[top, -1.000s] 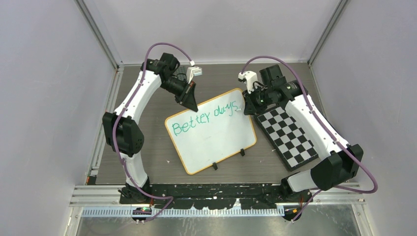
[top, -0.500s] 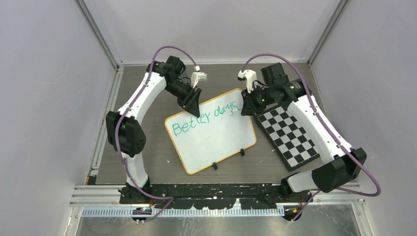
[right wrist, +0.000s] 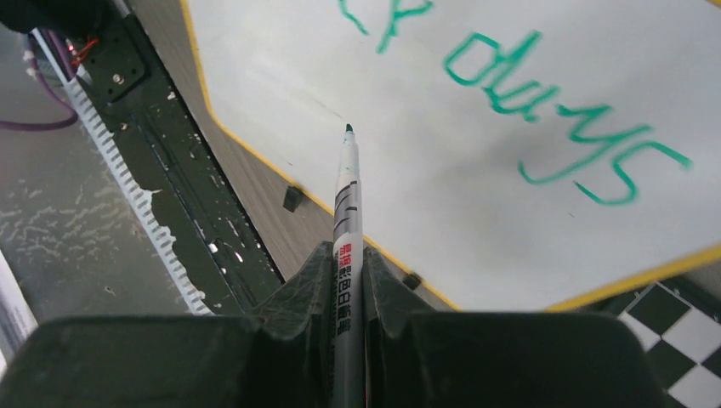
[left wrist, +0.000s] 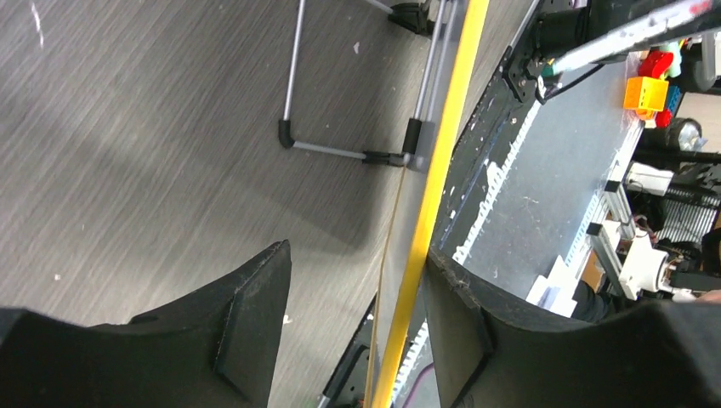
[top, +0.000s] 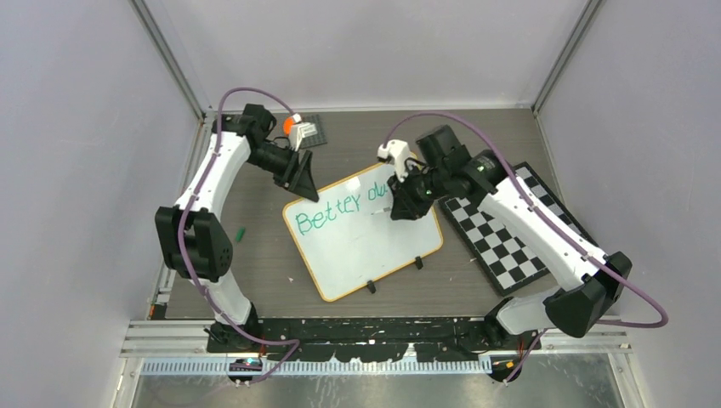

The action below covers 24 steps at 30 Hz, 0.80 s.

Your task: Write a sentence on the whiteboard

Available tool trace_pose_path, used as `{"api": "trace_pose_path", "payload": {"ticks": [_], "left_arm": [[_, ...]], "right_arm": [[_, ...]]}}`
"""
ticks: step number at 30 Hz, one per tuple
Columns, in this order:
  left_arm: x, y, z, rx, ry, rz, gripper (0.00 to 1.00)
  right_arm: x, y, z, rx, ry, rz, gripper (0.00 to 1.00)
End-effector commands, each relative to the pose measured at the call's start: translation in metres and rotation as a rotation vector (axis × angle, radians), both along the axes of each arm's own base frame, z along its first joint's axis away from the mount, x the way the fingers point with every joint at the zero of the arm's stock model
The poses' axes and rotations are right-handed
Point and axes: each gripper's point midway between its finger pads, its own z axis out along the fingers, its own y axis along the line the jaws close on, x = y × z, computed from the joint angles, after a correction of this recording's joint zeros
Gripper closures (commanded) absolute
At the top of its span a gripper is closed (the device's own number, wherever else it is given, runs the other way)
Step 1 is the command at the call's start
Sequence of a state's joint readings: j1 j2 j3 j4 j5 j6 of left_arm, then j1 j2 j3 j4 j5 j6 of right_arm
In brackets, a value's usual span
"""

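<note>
The whiteboard lies tilted mid-table, with the sentence in green on its upper part, reading "Better da…". My right gripper covers the rest. It is shut on a grey marker. The marker's green tip points at bare white surface below the word "days"; contact cannot be told. My left gripper stands open at the board's far left corner. The board's yellow rim runs between its fingers, close to the right one.
A black-and-white checkerboard lies right of the whiteboard, under the right arm. A small green piece sits on the table left of the board. An orange-and-black object is at the back left. Walls enclose three sides.
My left gripper has opened and drawn back left towards the board's corner. My right gripper has carried the marker left, from the board's right edge to over its middle.
</note>
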State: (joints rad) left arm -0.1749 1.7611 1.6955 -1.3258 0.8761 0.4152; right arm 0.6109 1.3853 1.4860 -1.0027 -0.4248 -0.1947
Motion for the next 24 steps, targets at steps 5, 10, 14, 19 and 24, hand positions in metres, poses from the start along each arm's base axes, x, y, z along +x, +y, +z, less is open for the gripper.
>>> {"api": "trace_pose_path", "payload": {"ticks": [5,10,14,19,24], "left_arm": [[-0.014,0.01,0.021,-0.1,-0.065,0.066,0.41],[-0.02,0.008,0.017,-0.118,-0.045,0.062,0.42],[-0.022,0.007,0.008,-0.121,-0.016,0.06,0.52],[-0.025,0.006,0.002,-0.111,-0.002,0.055,0.63],[-0.025,0.005,0.0,-0.109,-0.001,0.054,0.73]], "right_arm": [[-0.022,0.053,-0.012,0.009,-0.132,0.11,1.0],[-0.034,0.071,-0.026,0.003,-0.183,0.148,1.0],[-0.04,0.082,-0.029,0.025,-0.209,0.164,1.0],[-0.044,0.095,-0.037,0.003,-0.26,0.172,1.0],[-0.039,0.105,-0.045,-0.026,-0.27,0.147,1.0]]}}
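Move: Under the word "Better" lies the blank strip for the next line, roughly 17 cm to the right hand's left, 6 cm back and 13 cm below. "Better" itself is about 16 cm left, 1 cm ahead and 10 cm below; "days" is 3 cm left, 7 cm ahead and 9 cm below. For the left hand, the whiteboard's top edge sits about 1 cm back, straight below by 1 cm, with "Better" 5 cm back, 4 cm right and 4 cm below. Swinging left past the finished word, the right hand carries the still-gripped marker about 9 cm left and 5 cm back, sinking 5 cm towards the blank area below "Better" and turning some 10 degrees counter-clockwise. The left hand eases back about 2.5 cm along the whiteboard's top edge and partly closes its fingers around it. ##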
